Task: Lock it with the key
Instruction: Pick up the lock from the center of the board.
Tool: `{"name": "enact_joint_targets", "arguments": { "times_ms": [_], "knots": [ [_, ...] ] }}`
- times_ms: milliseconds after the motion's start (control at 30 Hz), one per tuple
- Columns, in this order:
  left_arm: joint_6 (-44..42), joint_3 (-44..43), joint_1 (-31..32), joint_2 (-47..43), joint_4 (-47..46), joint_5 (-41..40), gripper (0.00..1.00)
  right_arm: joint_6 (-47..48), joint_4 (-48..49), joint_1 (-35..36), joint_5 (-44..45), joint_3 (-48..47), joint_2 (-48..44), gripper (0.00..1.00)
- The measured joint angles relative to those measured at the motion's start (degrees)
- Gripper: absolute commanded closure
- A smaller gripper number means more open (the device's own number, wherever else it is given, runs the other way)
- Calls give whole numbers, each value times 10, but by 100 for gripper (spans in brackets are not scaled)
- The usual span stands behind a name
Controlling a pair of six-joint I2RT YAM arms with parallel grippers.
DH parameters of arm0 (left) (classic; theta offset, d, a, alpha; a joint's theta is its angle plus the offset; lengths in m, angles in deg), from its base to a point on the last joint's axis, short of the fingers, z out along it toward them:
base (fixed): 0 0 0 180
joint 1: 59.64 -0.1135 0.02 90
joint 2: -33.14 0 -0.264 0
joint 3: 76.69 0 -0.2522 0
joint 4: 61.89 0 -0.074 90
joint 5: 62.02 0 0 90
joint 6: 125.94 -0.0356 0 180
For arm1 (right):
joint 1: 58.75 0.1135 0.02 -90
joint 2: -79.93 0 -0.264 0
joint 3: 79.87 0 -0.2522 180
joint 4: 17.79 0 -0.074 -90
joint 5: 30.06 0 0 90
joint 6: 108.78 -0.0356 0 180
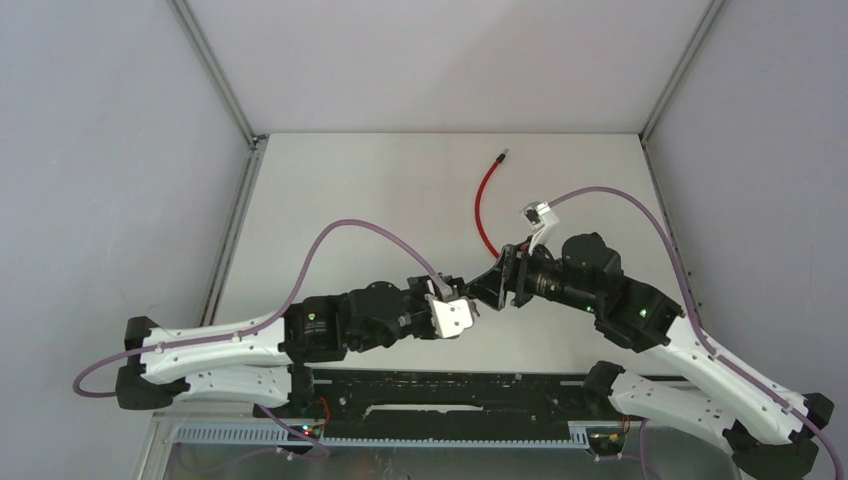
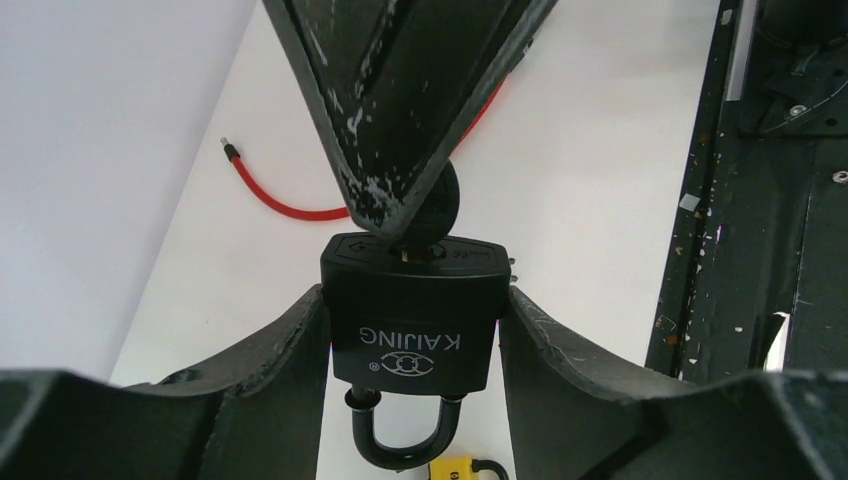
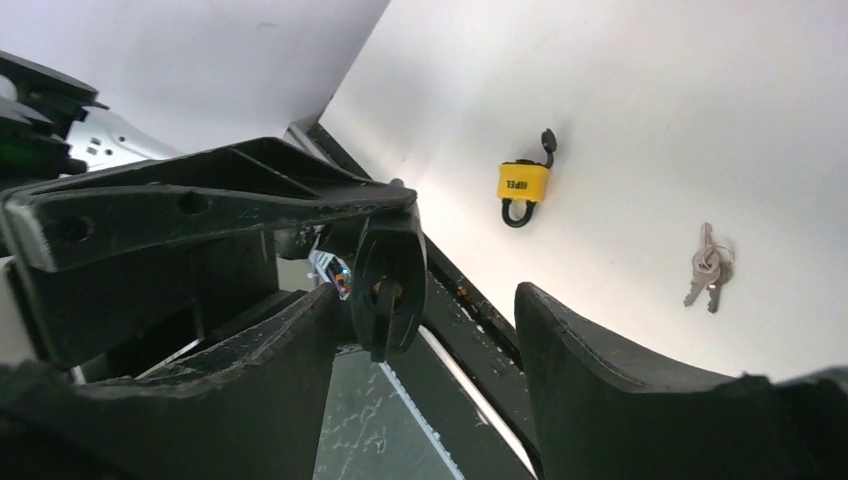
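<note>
My left gripper point(image 2: 412, 300) is shut on a black padlock point(image 2: 412, 320) marked KAIJING, its fingers pressing the two sides of the body. The shackle point(image 2: 400, 445) points toward the camera, and both of its legs meet the body. A key with a black head point(image 2: 445, 212) sits in the keyhole on the far face. My right gripper point(image 3: 428, 300) is open around that key head point(image 3: 390, 270). The head lies close to one finger, with a wide gap to the other. From above, both grippers point(image 1: 478, 292) meet at the table's middle front.
A red cable point(image 1: 485, 205) lies on the table behind the grippers. A yellow padlock point(image 3: 524, 182) and a small bunch of silver keys point(image 3: 708, 268) rest on the white surface below. The black base rail point(image 1: 450, 385) runs along the near edge.
</note>
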Motion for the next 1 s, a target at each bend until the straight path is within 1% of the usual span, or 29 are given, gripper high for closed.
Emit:
{"name": "enact_joint_targets", "arguments": {
  "times_ms": [200, 367, 667, 733, 867, 900, 933, 967, 1000],
  "knots": [
    [0, 0, 1, 8, 0, 0, 100, 2, -5, 23, 21, 0, 18, 37],
    [0, 0, 1, 14, -1, 0, 100, 2, -3, 43, 24, -1, 30, 44],
    [0, 0, 1, 16, -1, -2, 100, 0, 5, 72, 36, -1, 69, 48],
    [0, 0, 1, 16, -1, -2, 100, -1, 7, 73, 38, -1, 78, 52],
    [0, 0, 1, 17, 1, -10, 99, -6, 17, 76, 38, -2, 92, 74],
    [0, 0, 1, 17, 2, -12, 97, -4, 18, 78, 41, -2, 92, 80],
    [0, 0, 2, 17, 1, -15, 93, -7, 18, 78, 44, -2, 92, 83],
    [-1, 0, 2, 17, -1, -17, 84, -10, 19, 78, 45, -3, 91, 86],
    [0, 0, 2, 17, -3, -18, 72, -7, 21, 78, 47, -3, 90, 88]
  ]
}}
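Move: The black lock is still between the left gripper's pads, practically at the left hand point. From the open right gripper it is about 5 cm to the left, 3 cm lower and 1 cm back. On the table some 28 cm below, the keys are about 5 cm ahead and 1 cm left of the right hand, and the yellow padlock is roughly 2 cm ahead and 19 cm left. Bring the right gripper about 4 cm left and 4 cm down onto the black lock, easing its fingers in on the way and tilting it only slightly. With the lock body between the pads, close on its flat faces and pinch. Keep the left gripper's hold throughout, letting it sink about 1 cm. ##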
